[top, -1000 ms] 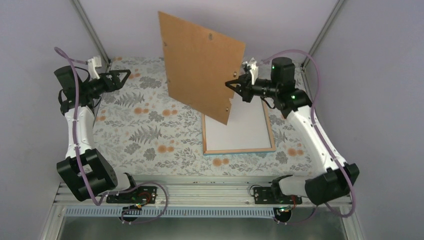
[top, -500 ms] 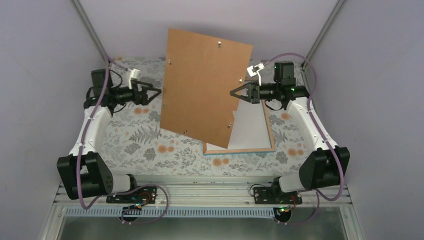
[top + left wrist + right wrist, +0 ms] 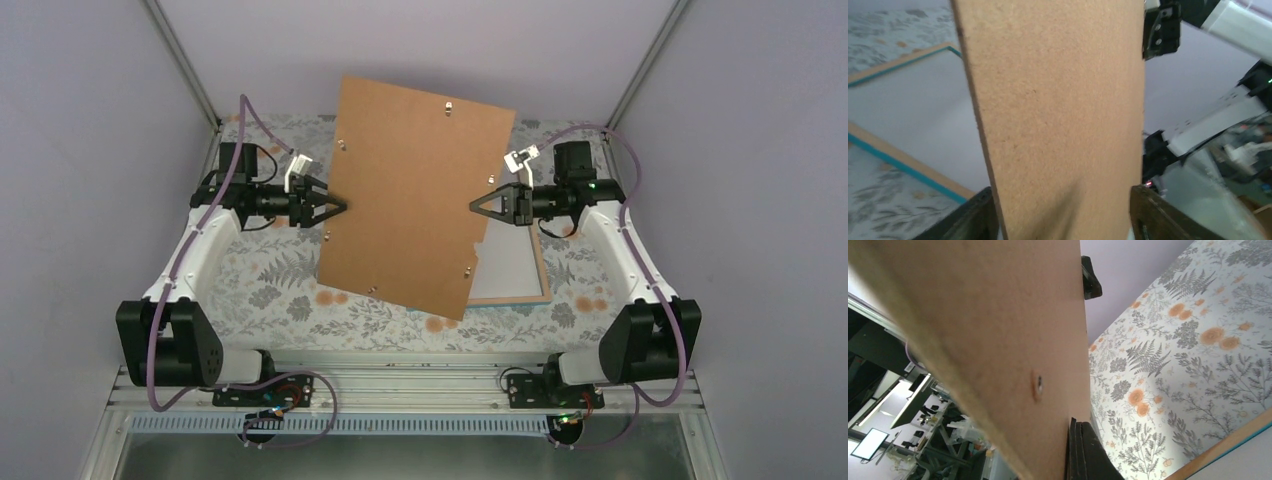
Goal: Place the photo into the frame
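Note:
A brown backing board (image 3: 415, 190) hangs tilted above the table, with my right gripper (image 3: 478, 205) shut on its right edge. In the right wrist view one black finger (image 3: 1083, 450) presses flat on the board (image 3: 988, 315). My left gripper (image 3: 335, 208) is at the board's left edge. Its jaws stand open on either side of the board (image 3: 1058, 115), not clamped. The frame (image 3: 543, 265) lies on the table at the right, pale wood up with a teal rim, partly under the board. A white sheet (image 3: 505, 265) fills it. I cannot tell whether that sheet is the photo.
A floral cloth (image 3: 270, 270) covers the table. Grey walls stand close on three sides, with metal posts (image 3: 185, 60) in the back corners. The frame's rail (image 3: 903, 165) and white sheet (image 3: 913, 110) show below the board in the left wrist view.
The right arm has carried the board lower, turning it flatter. The left arm has swung in from the far left to the board's left edge, its jaws narrowing around it.

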Robot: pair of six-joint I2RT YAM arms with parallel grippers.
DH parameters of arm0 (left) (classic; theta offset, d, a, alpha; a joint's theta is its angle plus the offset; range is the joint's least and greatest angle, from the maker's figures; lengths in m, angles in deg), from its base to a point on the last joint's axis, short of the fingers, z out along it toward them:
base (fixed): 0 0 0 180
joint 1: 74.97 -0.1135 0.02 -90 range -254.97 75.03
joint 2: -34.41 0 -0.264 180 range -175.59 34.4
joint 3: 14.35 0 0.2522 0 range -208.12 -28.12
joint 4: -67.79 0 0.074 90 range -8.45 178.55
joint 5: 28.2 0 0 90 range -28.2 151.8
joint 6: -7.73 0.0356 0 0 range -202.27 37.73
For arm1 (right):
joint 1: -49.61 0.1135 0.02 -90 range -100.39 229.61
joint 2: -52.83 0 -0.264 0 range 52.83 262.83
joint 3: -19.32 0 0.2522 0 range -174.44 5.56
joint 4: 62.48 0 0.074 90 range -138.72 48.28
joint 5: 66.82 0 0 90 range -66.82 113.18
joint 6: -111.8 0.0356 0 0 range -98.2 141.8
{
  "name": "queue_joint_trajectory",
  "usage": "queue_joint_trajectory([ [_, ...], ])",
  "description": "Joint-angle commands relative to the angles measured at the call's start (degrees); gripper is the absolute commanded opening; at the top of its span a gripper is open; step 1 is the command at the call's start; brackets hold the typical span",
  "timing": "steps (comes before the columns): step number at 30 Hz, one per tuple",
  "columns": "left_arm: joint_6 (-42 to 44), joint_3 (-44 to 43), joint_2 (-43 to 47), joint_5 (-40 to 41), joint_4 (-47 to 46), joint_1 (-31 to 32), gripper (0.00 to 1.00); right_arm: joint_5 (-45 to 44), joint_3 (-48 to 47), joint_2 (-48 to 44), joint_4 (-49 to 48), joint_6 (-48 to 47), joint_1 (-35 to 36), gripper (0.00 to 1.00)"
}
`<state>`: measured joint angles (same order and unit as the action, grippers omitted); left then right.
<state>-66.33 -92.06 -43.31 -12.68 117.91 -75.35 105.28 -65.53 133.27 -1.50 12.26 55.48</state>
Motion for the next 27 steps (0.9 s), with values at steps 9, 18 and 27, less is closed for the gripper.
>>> queue_joint_trajectory([
  [9,-23.03,8.69,4.60,-8.44,-22.77,0.51,0.02,8.67,5.15,-1.13,-17.59,15.34,-2.40,0.16],
  [18,-67.58,27.08,9.61,0.18,-71.67,-2.87,0.02,0.26,14.91,-2.79,-43.74,40.61,-1.92,0.44],
  [27,-78.19,29.97,6.21,4.77,-82.09,-2.06,0.02,-3.01,17.78,-0.29,-59.14,54.82,2.56,0.42],
])
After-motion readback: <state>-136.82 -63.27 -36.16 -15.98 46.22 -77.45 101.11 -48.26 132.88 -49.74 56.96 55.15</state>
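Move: The left hand's part-closed fingers straddle the left edge of the brown backing board, whose middle lies about 12 cm to its right and 1 cm ahead, level in height; the frame lies some 26 cm to the right, level fore-and-aft, 28 cm below. From the right hand, already gripping the board's right edge, the board's middle is about 10 cm left and 1 cm ahead; the frame is roughly 3 cm right, even fore-and-aft, 30 cm below. Backwards about 3 cm and a touch up, the left hand shuts its fingers on the board's left edge, then sinks roughly 4 cm and comes partly forward again, pitching the board's far side down. The right hand, no longer clamping, opens to nearly half around the right edge, going forward and down about 4 cm each and tipping the same way. ##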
